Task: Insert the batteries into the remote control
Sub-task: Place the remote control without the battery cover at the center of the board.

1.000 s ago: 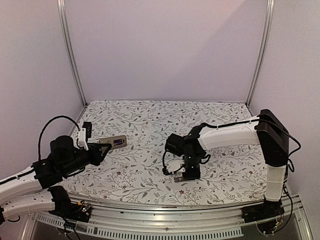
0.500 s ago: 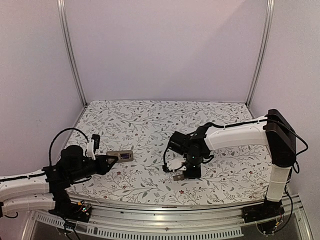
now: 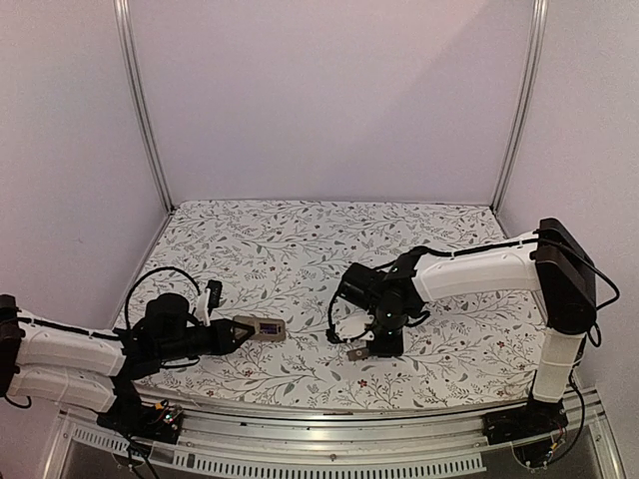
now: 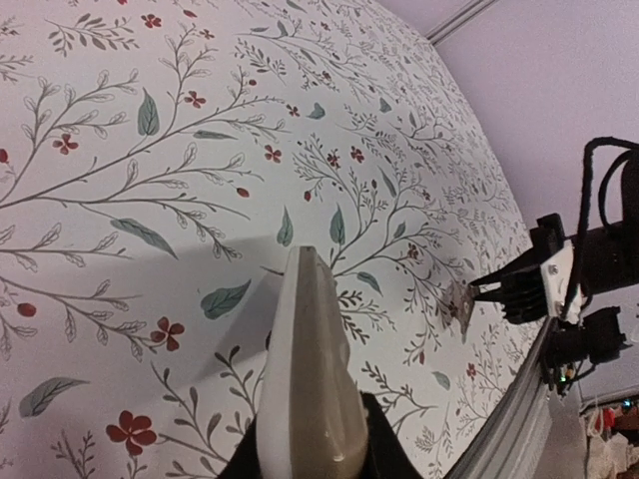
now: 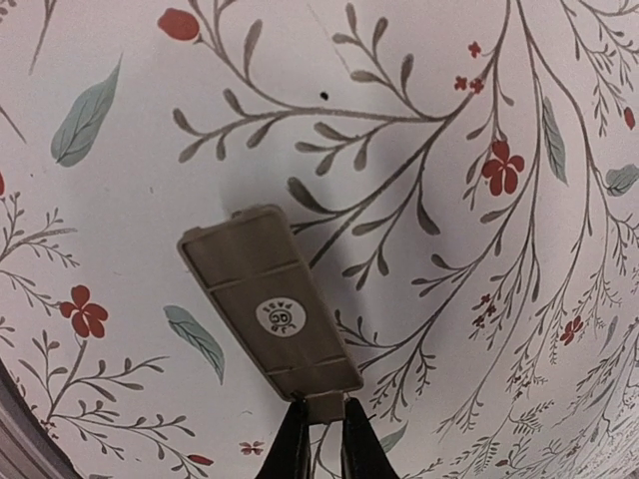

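Observation:
My left gripper [image 3: 243, 331] is shut on the remote control [image 3: 267, 328], a slim grey-tan handset held low over the floral cloth left of centre, open compartment up. The left wrist view shows the remote control [image 4: 303, 374] edge on, with my left gripper [image 4: 310, 454] shut on its near end. My right gripper [image 3: 365, 345] is shut on the tab of a small grey-tan cover piece [image 5: 270, 299], which carries a round sticker and is held just over the cloth. The batteries are in the remote's open compartment.
A floral cloth [image 3: 300, 244] covers the table. An aluminium rail [image 3: 300, 414] runs along the near edge, with upright frame posts [image 3: 140, 110] at the back corners. The right arm [image 3: 469, 269] reaches in from the right. The cover piece [image 4: 461, 304] is to the right of the remote.
My left arm has swung right and nearer with the remote control, from the left edge toward the middle. The right gripper has stayed in place with the cover piece.

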Robot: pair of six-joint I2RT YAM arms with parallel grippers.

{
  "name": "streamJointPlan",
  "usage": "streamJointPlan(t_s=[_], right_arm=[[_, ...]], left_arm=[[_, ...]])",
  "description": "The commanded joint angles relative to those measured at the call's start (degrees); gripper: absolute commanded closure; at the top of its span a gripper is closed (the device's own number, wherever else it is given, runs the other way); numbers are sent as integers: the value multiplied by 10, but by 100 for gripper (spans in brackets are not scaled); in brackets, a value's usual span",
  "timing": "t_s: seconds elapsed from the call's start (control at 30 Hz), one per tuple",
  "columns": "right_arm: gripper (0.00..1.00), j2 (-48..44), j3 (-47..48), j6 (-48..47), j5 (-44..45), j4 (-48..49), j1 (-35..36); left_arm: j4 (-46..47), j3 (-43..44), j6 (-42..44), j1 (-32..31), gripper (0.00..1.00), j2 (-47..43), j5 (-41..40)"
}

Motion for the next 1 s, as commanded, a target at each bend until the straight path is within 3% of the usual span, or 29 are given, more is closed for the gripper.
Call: streamJointPlan(t_s=[0.0, 0.07, 0.2, 0.3, 0.5, 0.73, 0.97], right_arm=[[92, -24, -7, 10, 6, 9, -2], [92, -26, -7, 11, 7, 10, -2], [92, -29, -5, 11, 8, 10, -2], [92, -29, -5, 11, 9, 10, -2], [92, -30, -5, 15, 8, 7, -2], [92, -34, 0, 17, 9, 6, -1], [92, -38, 0, 13, 0, 13, -1]], left_arm=[[62, -4, -13, -5, 100, 38, 24], [60, -4, -14, -5, 92, 42, 20], [35, -1, -13, -5, 59, 35, 3], [13, 0, -11, -4, 46, 26, -12], [-48, 12, 2, -4, 36, 4, -49], [-193, 51, 22, -7, 22, -26, -138], [-228, 65, 68, -24, 19, -84, -175]])
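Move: The remote control, battery side showing, is still pinched by its near end in the left fingers, its middle some 3 cm ahead, 4 cm to the right and 2 cm below the hand; the bare board under it is about 7 cm below the hand. The battery cover, in the right fingertips, is roughly 25 cm to the left hand's right and 2 cm back. From the right hand, the remote is about 24 cm left and 3 cm ahead. The remote control is let go above its spot on the board: the left hand sinks about 1 cm, its fingers spread from nearly shut to wide open, then it backs off some 4 cm to the left and slightly forward, rolling its left side up about 15 degrees. The right hand stays almost in place over the board, fingers nearly shut. ##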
